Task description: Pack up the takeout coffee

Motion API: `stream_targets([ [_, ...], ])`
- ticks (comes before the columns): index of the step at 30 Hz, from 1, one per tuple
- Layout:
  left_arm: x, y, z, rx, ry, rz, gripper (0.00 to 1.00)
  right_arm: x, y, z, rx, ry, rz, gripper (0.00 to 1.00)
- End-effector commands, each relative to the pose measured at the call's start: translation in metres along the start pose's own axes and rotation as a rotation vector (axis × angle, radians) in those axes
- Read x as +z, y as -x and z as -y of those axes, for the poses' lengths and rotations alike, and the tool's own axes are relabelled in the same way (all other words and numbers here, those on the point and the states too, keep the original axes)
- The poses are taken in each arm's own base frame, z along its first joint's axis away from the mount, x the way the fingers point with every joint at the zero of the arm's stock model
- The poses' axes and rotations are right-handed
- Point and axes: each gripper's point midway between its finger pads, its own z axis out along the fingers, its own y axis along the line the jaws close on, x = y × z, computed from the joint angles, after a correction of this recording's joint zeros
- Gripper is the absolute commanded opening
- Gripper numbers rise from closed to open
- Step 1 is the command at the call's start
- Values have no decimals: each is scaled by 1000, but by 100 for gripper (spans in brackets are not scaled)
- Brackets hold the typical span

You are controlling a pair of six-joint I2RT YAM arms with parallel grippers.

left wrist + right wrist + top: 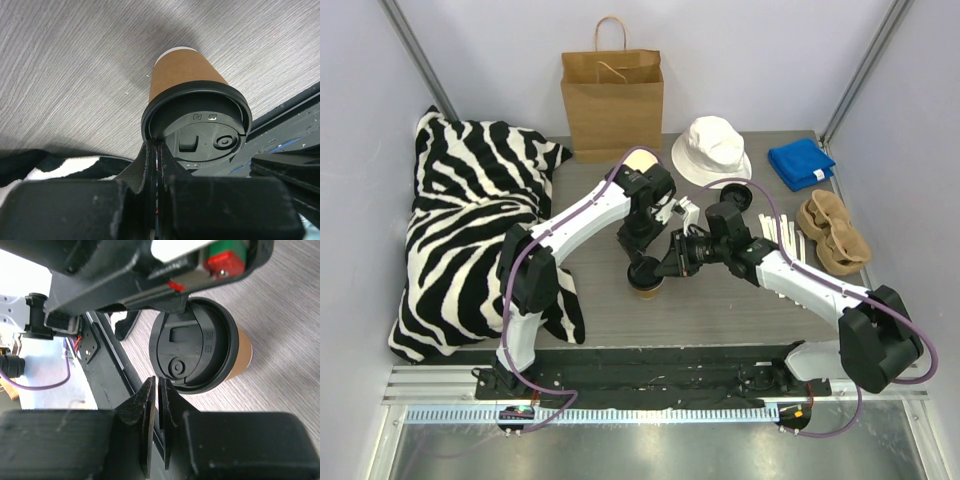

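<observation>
The takeout coffee (647, 283), a kraft-brown cup with a black lid (200, 120), stands upright on the grey wood table near the middle. My left gripper (642, 262) hangs right over it. In the left wrist view its jaws (157, 146) are shut, with the tips against the lid's near rim. My right gripper (670, 262) comes in from the right. In the right wrist view its fingers (157, 382) sit pressed almost together beside the lid (192, 347), holding nothing. The cup's brown wall (244, 352) shows past the lid.
A brown paper bag (612, 100) stands at the back. A white bucket hat (712, 150), a blue cloth (801, 163), a brown pulp carrier (833, 232) and white sticks (782, 235) lie to the right. A zebra pillow (470, 230) fills the left side.
</observation>
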Motion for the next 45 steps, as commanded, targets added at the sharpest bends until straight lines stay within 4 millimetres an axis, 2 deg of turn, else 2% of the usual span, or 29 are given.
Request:
stream_targets([
  [1, 1, 0, 1, -1, -14, -4, 0, 6, 13, -5, -19, 17, 53, 17],
  [14, 1, 1, 2, -3, -20, -3, 0, 17, 8, 6, 10, -21, 70, 19],
  [22, 1, 2, 3, -3, -28, 0, 0, 19, 8, 5, 36, -10, 74, 19],
  [30, 1, 2, 5, -5, -38, 0, 0, 20, -18, 23, 41, -57, 21, 19],
  [37, -5, 5, 1, -25, -67, 18, 11, 20, -23, 27, 26, -76, 4, 18],
  [45, -39, 20, -6, -94, -172, 154, 30, 21, -31, 32, 25, -86, -20, 17],
])
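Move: The black lid on the coffee cup is under both hands. Its middle is about 3 cm to the right of the left fingertips, 2 cm back and 1 cm lower; from the right fingertips it is some 3 cm left, 2 cm ahead and 3 cm down. The stack of cups is about 22 cm ahead of the right hand and 5 cm to its left; the spare lid lies roughly 27 cm ahead, 22 cm right and 13 cm down. The right fingertips come down onto the back part of the lid, near its round button, and press there, the nearly shut fingers sinking about 2 cm while easing about 1 cm forward and left. The left hand keeps its closed tips at the lid's far-left rim, then near the end parts its fingers by about a quarter and starts to lift forward and up, barely half a centimetre, tilting some 5 degrees. ##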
